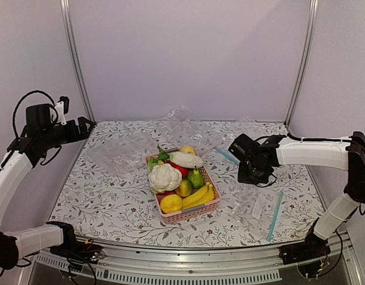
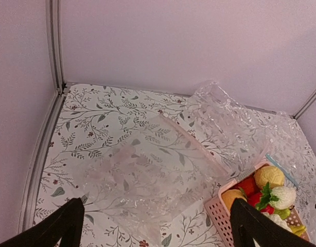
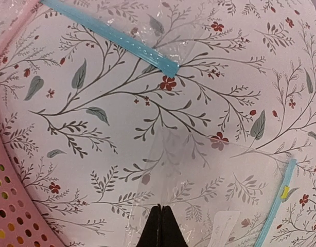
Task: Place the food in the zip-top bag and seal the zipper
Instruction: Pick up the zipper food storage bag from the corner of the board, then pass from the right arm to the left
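The food lies in the pink basket (image 1: 211, 209): a white oblong piece (image 1: 185, 159), a yellow lemon (image 1: 171, 203) and a green fruit (image 1: 196, 178). A transparent zip-top bag (image 1: 257, 208) lies flat at the right front, its light-blue zipper (image 1: 274, 215) along the right edge. My right gripper (image 1: 252, 172) hangs low over the bag's far corner. In the right wrist view the right gripper (image 3: 161, 208) is shut, with the bag's thin film (image 3: 199, 175) pinched at its tips; the zipper (image 3: 274, 216) runs off to the right. My left gripper (image 2: 160, 231) is open and raised at the far left.
A cauliflower (image 1: 164, 176) and a banana bunch (image 1: 200, 195) share the basket. Another bag with a blue zipper (image 1: 227, 155) lies behind the right gripper. More clear bags lie at the left (image 1: 123, 151) and at the back (image 1: 182, 119). Walls and metal posts enclose the table.
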Robot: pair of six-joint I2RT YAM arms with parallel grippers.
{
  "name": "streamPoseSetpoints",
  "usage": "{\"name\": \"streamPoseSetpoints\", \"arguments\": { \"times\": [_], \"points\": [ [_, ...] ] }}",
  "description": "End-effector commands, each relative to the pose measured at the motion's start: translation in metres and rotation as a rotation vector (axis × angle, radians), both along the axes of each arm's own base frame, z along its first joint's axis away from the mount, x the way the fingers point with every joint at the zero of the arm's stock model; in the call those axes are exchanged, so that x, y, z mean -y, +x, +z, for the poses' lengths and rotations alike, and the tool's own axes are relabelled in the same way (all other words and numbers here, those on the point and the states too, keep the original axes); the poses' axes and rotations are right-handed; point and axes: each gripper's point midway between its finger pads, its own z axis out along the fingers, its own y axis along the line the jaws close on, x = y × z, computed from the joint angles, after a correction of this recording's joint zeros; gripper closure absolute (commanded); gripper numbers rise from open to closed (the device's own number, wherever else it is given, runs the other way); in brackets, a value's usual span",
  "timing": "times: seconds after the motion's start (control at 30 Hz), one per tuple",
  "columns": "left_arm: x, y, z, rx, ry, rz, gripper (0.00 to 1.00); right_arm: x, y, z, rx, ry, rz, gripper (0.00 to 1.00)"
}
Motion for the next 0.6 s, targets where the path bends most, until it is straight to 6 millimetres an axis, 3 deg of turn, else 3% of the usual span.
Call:
{"name": "streamPoseSetpoints", "arguments": {
  "times": [0.0, 0.13, 0.27, 0.37, 0.57],
  "points": [
    [0.036, -0.003, -0.002, -0.004, 0.002, -0.12, 0.0, -0.008, 0.015, 0.072, 0.182, 0.109, 0.026, 1.0],
    [0.076, -0.011, 0.011, 0.011, -0.031, -0.198, 0.0, -0.013, 0.02, 0.13, 0.298, 0.195, 0.069, 1.0],
    [0.136, -0.036, 0.029, 0.018, -0.099, -0.342, 0.0, -0.025, 0.027, 0.184, 0.4, 0.275, 0.128, 1.0],
    [0.162, -0.051, 0.028, 0.009, -0.114, -0.389, 0.0, -0.042, 0.033, 0.209, 0.44, 0.33, 0.19, 1.0],
    [0.204, -0.067, 0.021, -0.005, -0.127, -0.447, 0.0, -0.077, 0.034, 0.241, 0.521, 0.493, 0.256, 1.0]
  ]
}}
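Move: The right fingers, shut already, hold the clear zip bag by its far-left part, barely off the table: its middle lies some 11 cm back, 2 cm right and 4 cm below. From there the basket is about 26 cm left, level ahead; the other bag's blue strip 15 cm ahead, 4 cm left. From the left hand the bag's middle is some 68 cm right, 16 cm back, 25 cm below, and the basket 41 cm right, 5 cm back, 20 cm below. Keeping its pinch on the clear bag, the right hand sweeps steeply up from the table by about 22 cm, easing off near the top, while the wrist tips its fingers up from pointing down towards forward and rolls its left side up, so that the bag is drawn up after them. Meanwhile the left hand, empty and wide open, swings right by nearly 19 cm at almost unchanged height towards the basket and the raised bag, drawing back a little and turning some 25 degrees clockwise, and touches nothing. ##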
